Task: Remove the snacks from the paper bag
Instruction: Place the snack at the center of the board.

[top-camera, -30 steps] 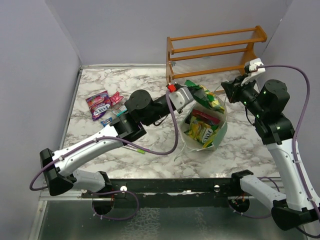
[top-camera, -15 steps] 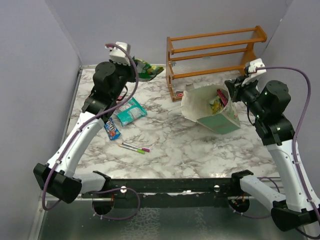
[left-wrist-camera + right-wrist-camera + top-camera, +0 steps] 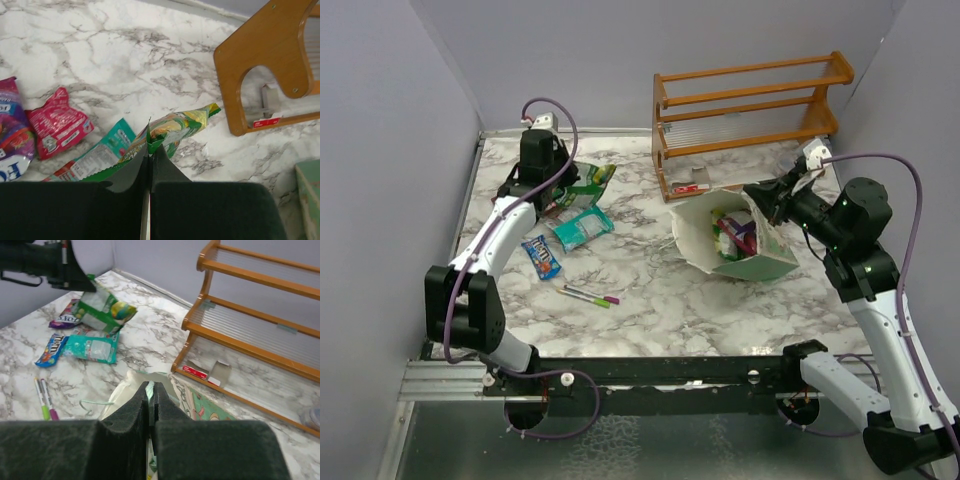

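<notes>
The pale green paper bag [image 3: 760, 262] lies tipped toward the left, and several snacks [image 3: 732, 235] show in its cream mouth. My right gripper [image 3: 761, 197] [image 3: 151, 388] is shut on the bag's upper rim [image 3: 126, 382]. At the far left, my left gripper [image 3: 546, 172] [image 3: 150, 150] is shut on the corner of a yellow-green snack packet [image 3: 586, 182] [image 3: 175, 129] [image 3: 107, 310], low over the table. Teal [image 3: 582, 228] [image 3: 96, 157], blue [image 3: 542, 257], pink [image 3: 57, 125] and purple [image 3: 12, 146] packets lie around it.
An orange wooden rack [image 3: 750, 110] [image 3: 270, 65] stands at the back, with a small red-and-white item [image 3: 692, 185] [image 3: 197, 371] at its foot. Green and purple pens [image 3: 590, 297] [image 3: 45, 400] lie front left. Grey walls close in the left and back.
My left arm carried the yellow-green packet from the bag to the far left and lowered it beside the other packets. The bag has tipped over to the left in my right gripper.
</notes>
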Controlling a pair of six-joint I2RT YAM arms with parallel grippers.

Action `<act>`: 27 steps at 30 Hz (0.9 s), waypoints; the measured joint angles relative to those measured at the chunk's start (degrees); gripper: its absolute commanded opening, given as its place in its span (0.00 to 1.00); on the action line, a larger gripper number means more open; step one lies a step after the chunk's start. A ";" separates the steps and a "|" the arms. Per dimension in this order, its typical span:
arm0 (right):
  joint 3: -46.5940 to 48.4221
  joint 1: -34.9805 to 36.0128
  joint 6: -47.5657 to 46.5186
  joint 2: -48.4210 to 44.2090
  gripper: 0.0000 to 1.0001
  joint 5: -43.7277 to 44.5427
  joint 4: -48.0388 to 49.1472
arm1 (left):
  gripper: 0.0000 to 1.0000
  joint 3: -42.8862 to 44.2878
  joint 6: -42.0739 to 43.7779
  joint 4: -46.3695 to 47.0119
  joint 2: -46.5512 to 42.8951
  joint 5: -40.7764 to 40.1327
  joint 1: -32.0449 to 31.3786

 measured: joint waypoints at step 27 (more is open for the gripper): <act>-1.86 0.00 0.20 2.14 0.02 -27.89 4.52 | 0.87 13.40 -16.20 7.21 22.56 9.27 11.30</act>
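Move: The left hand holds the green snack about 12 cm above the board; the bare spot meant for it lies some 7 cm ahead, 1 cm right. The red pouch lies 2 cm ahead and 7 cm left, the teal pouch 6 cm back and 1 cm right. The right hand grips the paper bag's rim, the bag's middle about 15 cm below, 1 cm right, level front to back; the bare spot is 19 cm ahead, 36 cm left, 25 cm down. The left hand carries the green snack forward about 14 cm past the red and teal pouches, swings down and slightly left with its left side rolling lower, opens wide to let go, then starts back and up. The right hand, still pinching the paper bag's rim, draws it back and left about 5 cm each, turning some 30 degrees counter-clockwise. ##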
